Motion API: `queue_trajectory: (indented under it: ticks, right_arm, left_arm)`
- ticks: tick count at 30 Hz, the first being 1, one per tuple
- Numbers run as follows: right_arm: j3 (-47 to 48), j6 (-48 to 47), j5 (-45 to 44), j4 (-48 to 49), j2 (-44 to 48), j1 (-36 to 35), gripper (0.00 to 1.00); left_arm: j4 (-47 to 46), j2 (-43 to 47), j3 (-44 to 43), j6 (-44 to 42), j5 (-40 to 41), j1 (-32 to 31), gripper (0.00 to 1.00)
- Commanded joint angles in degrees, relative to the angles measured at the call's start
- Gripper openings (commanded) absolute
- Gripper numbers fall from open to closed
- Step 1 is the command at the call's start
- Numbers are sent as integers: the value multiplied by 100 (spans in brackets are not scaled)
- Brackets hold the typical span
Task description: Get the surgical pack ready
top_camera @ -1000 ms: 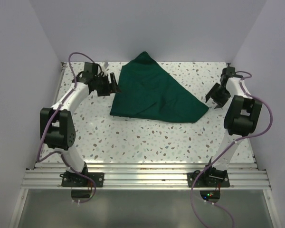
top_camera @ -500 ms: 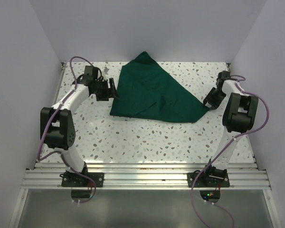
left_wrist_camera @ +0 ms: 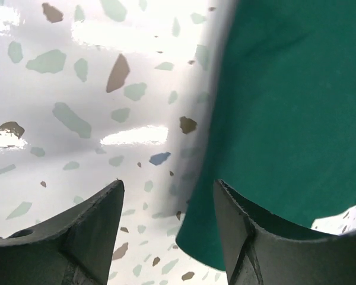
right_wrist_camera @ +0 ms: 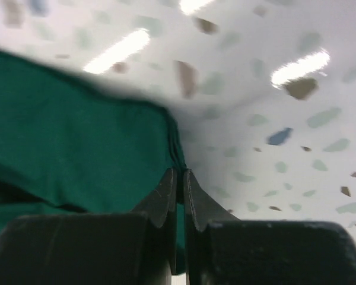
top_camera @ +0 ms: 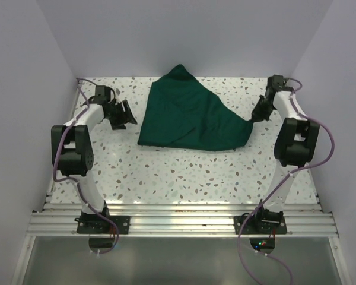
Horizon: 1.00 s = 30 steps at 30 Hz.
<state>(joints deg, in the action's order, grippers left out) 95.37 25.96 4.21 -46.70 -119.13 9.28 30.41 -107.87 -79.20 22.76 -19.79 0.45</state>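
The surgical pack is a dark green drape folded into a rough triangle, lying on the speckled table at the back middle. My right gripper is shut on the drape's right corner, the cloth edge pinched between the two fingertips. My left gripper stands open just left of the drape's left edge, holding nothing. In the left wrist view the drape fills the right side, its lower corner lying between the fingers.
White walls close in the table on the left, back and right. The speckled tabletop stretches bare in front of the drape. Metal rails run along the near edge by the arm bases.
My right gripper moved up and left to the drape's right corner and shut on it, pulling the corner inward. My left gripper drew back leftward from the drape's edge.
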Motion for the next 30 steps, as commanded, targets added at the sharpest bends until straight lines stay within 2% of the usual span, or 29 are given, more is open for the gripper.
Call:
queue_trajectory:
  ticks: [1, 3, 6, 13, 18, 22, 30]
  right_arm:
    - [1025, -266, 159, 82, 777, -845, 0]
    - [1605, -249, 212, 152, 734, -1277, 0]
    - [2370, 14, 369, 511, 428, -2330, 0]
    - [3794, 437, 431, 1101, -591, -3826, 0]
    - [4305, 665, 537, 1567, -1129, -4346, 0]
    - [4700, 735, 555, 1541, -1586, -4645, 0]
    - [4314, 753, 537, 1725, -1867, -4707, 0]
  left_arm:
    - [-316, -365, -96, 298, -200, 105, 65]
    - [-387, -480, -140, 369, -218, 113, 65]
    - [-466, -612, -183, 474, -411, 131, 65]
    - [-598, -691, -105, 580, -570, 131, 64]
    - [-677, -665, -17, 606, -613, 131, 63]
    - [-765, -665, 97, 650, -675, 131, 64]
    - [-809, -551, 142, 729, -640, 131, 63]
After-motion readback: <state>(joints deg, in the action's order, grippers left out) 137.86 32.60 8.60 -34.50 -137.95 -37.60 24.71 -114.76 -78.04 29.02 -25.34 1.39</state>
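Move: The right hand already has the cloth's right corner pinched a few centimetres off the table. It is bound for the cloth's left edge, about 52 cm to its left, 3 cm ahead and 4 cm below; the near-left corner lies some 57 cm left and 12 cm back, the far peak about 38 cm left and 28 cm ahead. For the open left hand, that left edge is roughly 7 cm right, level with it and 6 cm below. Keeping its pinch on the cloth's corner, the right hand swings it about 47 cm left over the cloth towards the left edge, arching up some 22 cm and then sinking 10, while the wrist turns counter-clockwise about 40 degrees and the fingers tip outward. The left hand sinks 4 cm, fingers still open, until one finger seems to touch the cloth's left edge. ##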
